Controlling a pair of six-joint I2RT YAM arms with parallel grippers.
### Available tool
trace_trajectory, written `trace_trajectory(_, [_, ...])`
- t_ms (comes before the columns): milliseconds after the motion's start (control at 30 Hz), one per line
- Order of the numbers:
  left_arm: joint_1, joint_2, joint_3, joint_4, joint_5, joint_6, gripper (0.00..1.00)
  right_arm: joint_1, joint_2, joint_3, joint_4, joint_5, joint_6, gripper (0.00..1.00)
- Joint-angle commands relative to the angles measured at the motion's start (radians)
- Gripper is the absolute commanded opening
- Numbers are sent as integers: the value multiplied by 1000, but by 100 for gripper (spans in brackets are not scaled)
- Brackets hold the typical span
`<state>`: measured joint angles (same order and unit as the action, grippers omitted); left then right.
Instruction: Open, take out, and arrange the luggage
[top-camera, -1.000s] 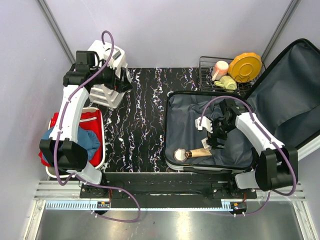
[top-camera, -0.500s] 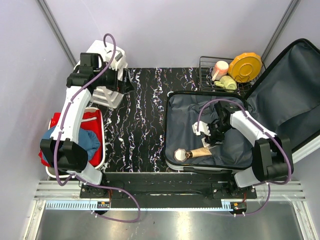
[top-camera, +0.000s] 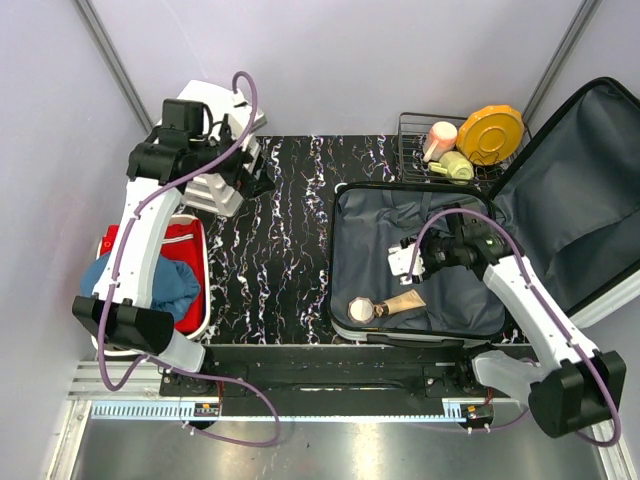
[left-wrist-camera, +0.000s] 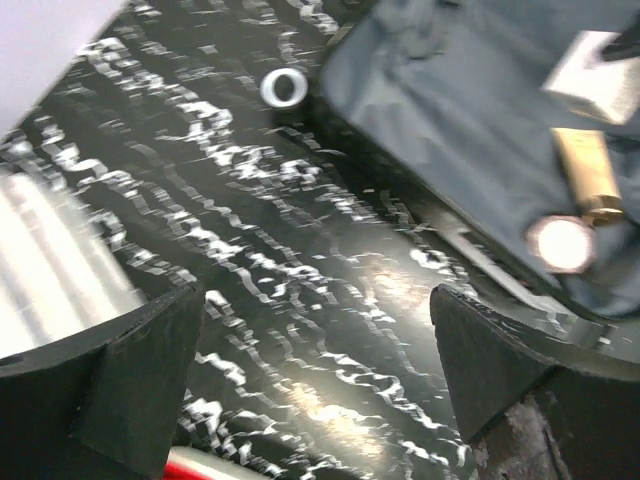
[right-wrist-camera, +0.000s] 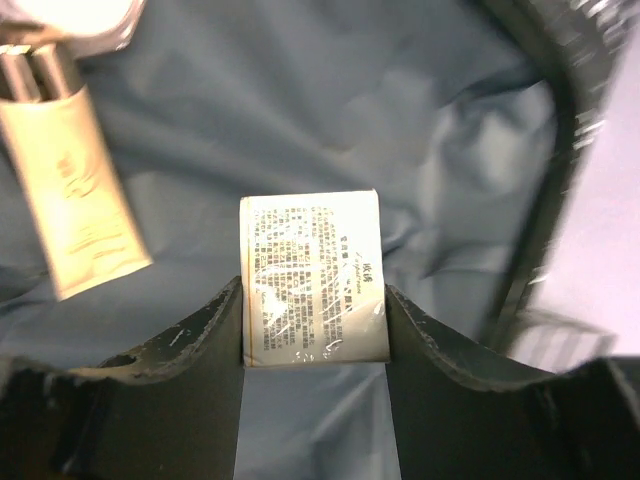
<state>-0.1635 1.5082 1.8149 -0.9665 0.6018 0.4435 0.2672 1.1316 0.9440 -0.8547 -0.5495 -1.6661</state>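
The luggage (top-camera: 365, 235) lies open at the table's right, grey lining up and its lid (top-camera: 570, 200) leaning back to the right. My right gripper (top-camera: 408, 262) hovers over the lining, shut on a small white box (right-wrist-camera: 312, 278) with printed text; both fingers press its sides. A beige tube (top-camera: 402, 303) and a round jar (top-camera: 360, 309) lie in the luggage near its front edge, and the tube (right-wrist-camera: 70, 190) shows left of the box. My left gripper (top-camera: 258, 170) stands open and empty over the black marbled table (left-wrist-camera: 330, 300), by the drawer unit.
A white drawer unit (top-camera: 215, 130) stands at the back left. A white tub (top-camera: 150, 280) with red and blue clothes sits at the left. A wire rack (top-camera: 415, 135) behind the luggage holds a yellow plate, a pink cup and a green item. A small silver ring (left-wrist-camera: 285, 87) lies by the luggage's corner.
My right gripper closed on the white box and drew it leftward, off the lining. The left arm swung slightly up and to the right, jaws still wide.
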Motion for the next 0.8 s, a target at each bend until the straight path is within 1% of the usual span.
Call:
trace_trajectory(0, [-39, 6, 12, -60, 226, -46, 99, 81, -91, 19, 212, -173, -95, 40])
trace_trajectory(33, [-51, 12, 17, -75, 274, -22, 99, 93, -105, 9, 271, -191, -125, 39])
trace_trajectory(67, [-60, 38, 36, -99, 350, 0, 99, 105, -131, 0, 307, -210, -136, 38])
trace_trajectory(100, [-73, 55, 52, -156, 377, 18, 99, 119, -144, -14, 344, -240, -152, 38])
trace_trajectory(133, [-108, 75, 75, -194, 398, 64, 99, 148, -156, -46, 417, -253, -194, 39])
trace_trajectory(167, [-129, 125, 136, -242, 426, 99, 99, 161, -170, -63, 454, -262, -214, 39])
trace_trajectory(200, [-151, 154, 168, -350, 438, 127, 99, 171, -176, -77, 489, -280, -225, 39])
trace_trajectory(233, [-200, 182, 199, -403, 449, 174, 99, 196, -177, -92, 537, -286, -259, 39])
trace_trajectory(267, [-224, 234, 251, -494, 464, 191, 99, 205, -174, -93, 551, -291, -273, 39])
trace_trajectory(300, [-270, 257, 271, -532, 469, 207, 99, 217, -170, -85, 562, -297, -280, 38])
trace_trajectory(333, [-290, 276, 283, -560, 473, 231, 99, 239, -164, -79, 577, -297, -288, 39])
trace_trajectory(367, [-309, 297, 290, -580, 481, 222, 99, 250, -155, -73, 582, -294, -294, 39])
trace_trajectory(433, [-349, 305, 270, -569, 487, 183, 99, 265, -141, -62, 607, -276, -308, 39])
trace_trajectory(500, [-376, 297, 251, -500, 474, 135, 99, 279, -127, -60, 632, -262, -313, 39])
trace_trajectory(533, [-386, 287, 230, -473, 463, 83, 99, 285, -122, -60, 643, -259, -319, 39])
trace_trajectory(567, [-395, 279, 216, -413, 442, 58, 99, 291, -115, -57, 645, -256, -320, 39])
trace_trajectory(633, [-416, 264, 186, -370, 432, 9, 99, 300, -107, -53, 646, -244, -319, 38])
trace_trajectory(700, [-436, 262, 170, -336, 426, -9, 99, 311, -107, -47, 648, -228, -305, 38])
trace_trajectory(767, [-450, 256, 153, -304, 356, -28, 99, 317, -107, -42, 651, -225, -290, 38])
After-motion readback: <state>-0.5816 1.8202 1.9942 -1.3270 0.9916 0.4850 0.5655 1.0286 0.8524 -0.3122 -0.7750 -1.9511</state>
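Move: The white box is already in the right hand's grip, roughly 10 cm off the suitcase floor. From the empty left hand it lies about 34 cm to the right, 12 cm back and 17 cm lower, so that hand is some 34 cm left of, 12 cm beyond and 17 cm above the right one. About 11 cm beneath the right hand lie the tube, 6 cm back and level sideways, and the jar, 8 cm back and 11 cm left. The white box, still pinched in the right fingers, is carried some 13 cm left and about 11 cm up out of the suitcase, the wrist swinging counter-clockwise and up until its fingers point left at the other gripper. The left hand, fingers staying wide open, comes to meet it: about 16 cm right, 13 cm back and a little down, turning roughly 40 degrees clockwise and tipping downward, until its open fingers are right beside the box. ##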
